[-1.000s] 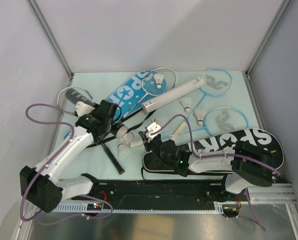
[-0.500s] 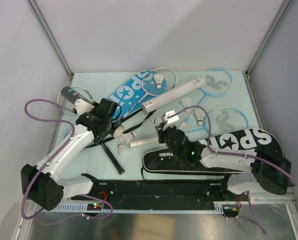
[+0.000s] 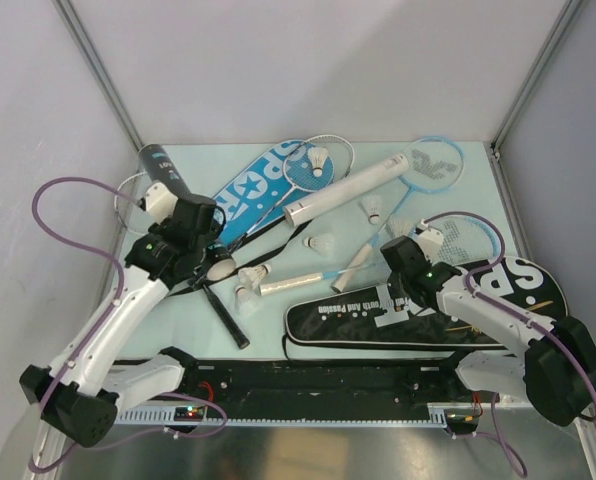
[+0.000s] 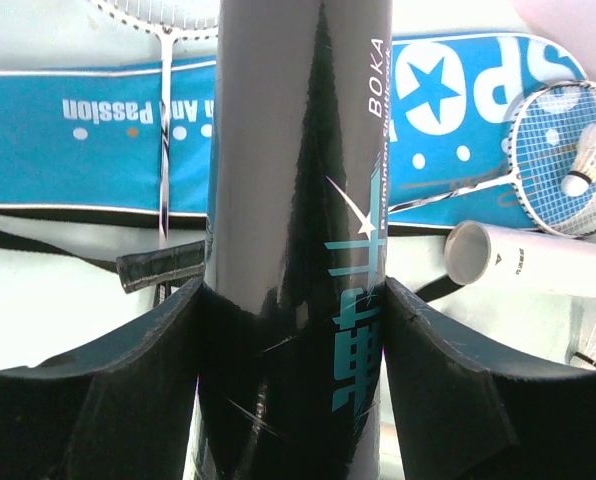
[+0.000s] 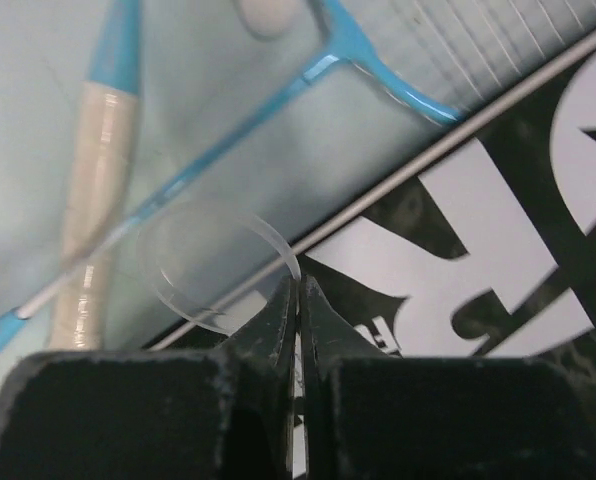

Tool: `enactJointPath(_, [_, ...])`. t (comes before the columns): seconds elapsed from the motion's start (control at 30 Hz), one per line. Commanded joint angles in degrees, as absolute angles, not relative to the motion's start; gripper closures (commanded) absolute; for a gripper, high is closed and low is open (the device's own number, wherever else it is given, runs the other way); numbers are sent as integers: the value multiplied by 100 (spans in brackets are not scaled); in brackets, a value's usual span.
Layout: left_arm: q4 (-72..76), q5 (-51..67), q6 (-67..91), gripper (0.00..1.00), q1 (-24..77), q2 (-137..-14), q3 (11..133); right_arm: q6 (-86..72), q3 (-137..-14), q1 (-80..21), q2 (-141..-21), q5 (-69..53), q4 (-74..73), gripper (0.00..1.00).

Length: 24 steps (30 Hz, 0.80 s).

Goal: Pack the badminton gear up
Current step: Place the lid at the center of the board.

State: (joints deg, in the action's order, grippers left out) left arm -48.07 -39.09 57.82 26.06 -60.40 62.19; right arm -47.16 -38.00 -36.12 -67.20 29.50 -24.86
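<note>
My left gripper (image 3: 171, 196) (image 4: 293, 292) is shut on the black tube (image 3: 162, 163) (image 4: 298, 170), held up over the table's far left; the tube fills the gap between the pads. My right gripper (image 3: 419, 250) (image 5: 298, 285) is shut, pinching the rim of a clear round cap (image 5: 210, 268) over the edge of the black SPORT cover (image 3: 418, 318) (image 5: 498, 230). The white tube (image 3: 348, 187) (image 4: 538, 262) lies open-ended at the middle back. The blue SPORT cover (image 3: 258, 190) (image 4: 78, 150) lies beside it. Shuttlecocks (image 3: 325, 245) are scattered on the table.
A white racket (image 3: 313, 168) lies on the blue cover with a shuttlecock (image 3: 323, 160) on its head. Two light-blue rackets (image 3: 433, 160) (image 3: 460, 232) lie at the back right. A black-gripped racket handle (image 3: 225, 308) lies near the left arm. Frame posts stand at both back corners.
My left arm has raised the black tube and kept it over the far left. My right arm has swung from the table's middle to the right, over the black cover, jaws still shut.
</note>
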Motion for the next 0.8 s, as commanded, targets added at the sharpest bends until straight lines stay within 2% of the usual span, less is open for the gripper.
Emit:
enactJointPath(0.0, [-4115,-3779,4719,92,2417,-5542,6090,-5418,-3780,-3510,-6669,3169,-3259,100])
enactJointPath(0.1, [-3900,-3435,4478,92,2253,-5329,5964,-5228,-3784,-3445,-6656,3180,-3068,97])
enactJointPath(0.27, [-3822,-3157,4395,93,2059,-5191,5807,-3653,-3859,-2923,-6479,2265,-1923,62])
enactJointPath(0.37, [-3681,-2852,4196,92,2008,-5188,5729,-2901,-4018,-2250,-6639,1159,-1183,53])
enactJointPath(0.5, [-3494,-2405,3879,91,1999,-5171,5600,-2053,-4738,-1495,-7300,-54,-1022,47])
enactJointPath(0.77, [-3372,-1784,3588,91,1996,-5129,5433,-670,-6554,-1058,-8626,-993,-1823,43])
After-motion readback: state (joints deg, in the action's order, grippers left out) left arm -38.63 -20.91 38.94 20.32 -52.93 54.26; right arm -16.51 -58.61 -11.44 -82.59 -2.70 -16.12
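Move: The right hand holds the clear lid by its rim, almost over the spot where it will be set down, about 3 cm below and 1 cm to the left. Around it, a shuttlecock lies some 14 cm ahead and 2 cm right, a wooden racket handle about 3 cm ahead and 10 cm left, and the black bag's middle some 7 cm back and 10 cm right. From the left hand, that spot is roughly 43 cm right, 3 cm back and 18 cm below. Down, back and right by barely 2 cm, the right hand sets the lid at the black bag's forward edge, opens to a bit over half and lets go, then sweeps some 14 cm forward while rising about 7 cm towards the shuttlecock, turning counter-clockwise. The left hand keeps its grip on the dark tube, turning it about 20 degrees clockwise as it rises slightly, then sinks and shifts right. ##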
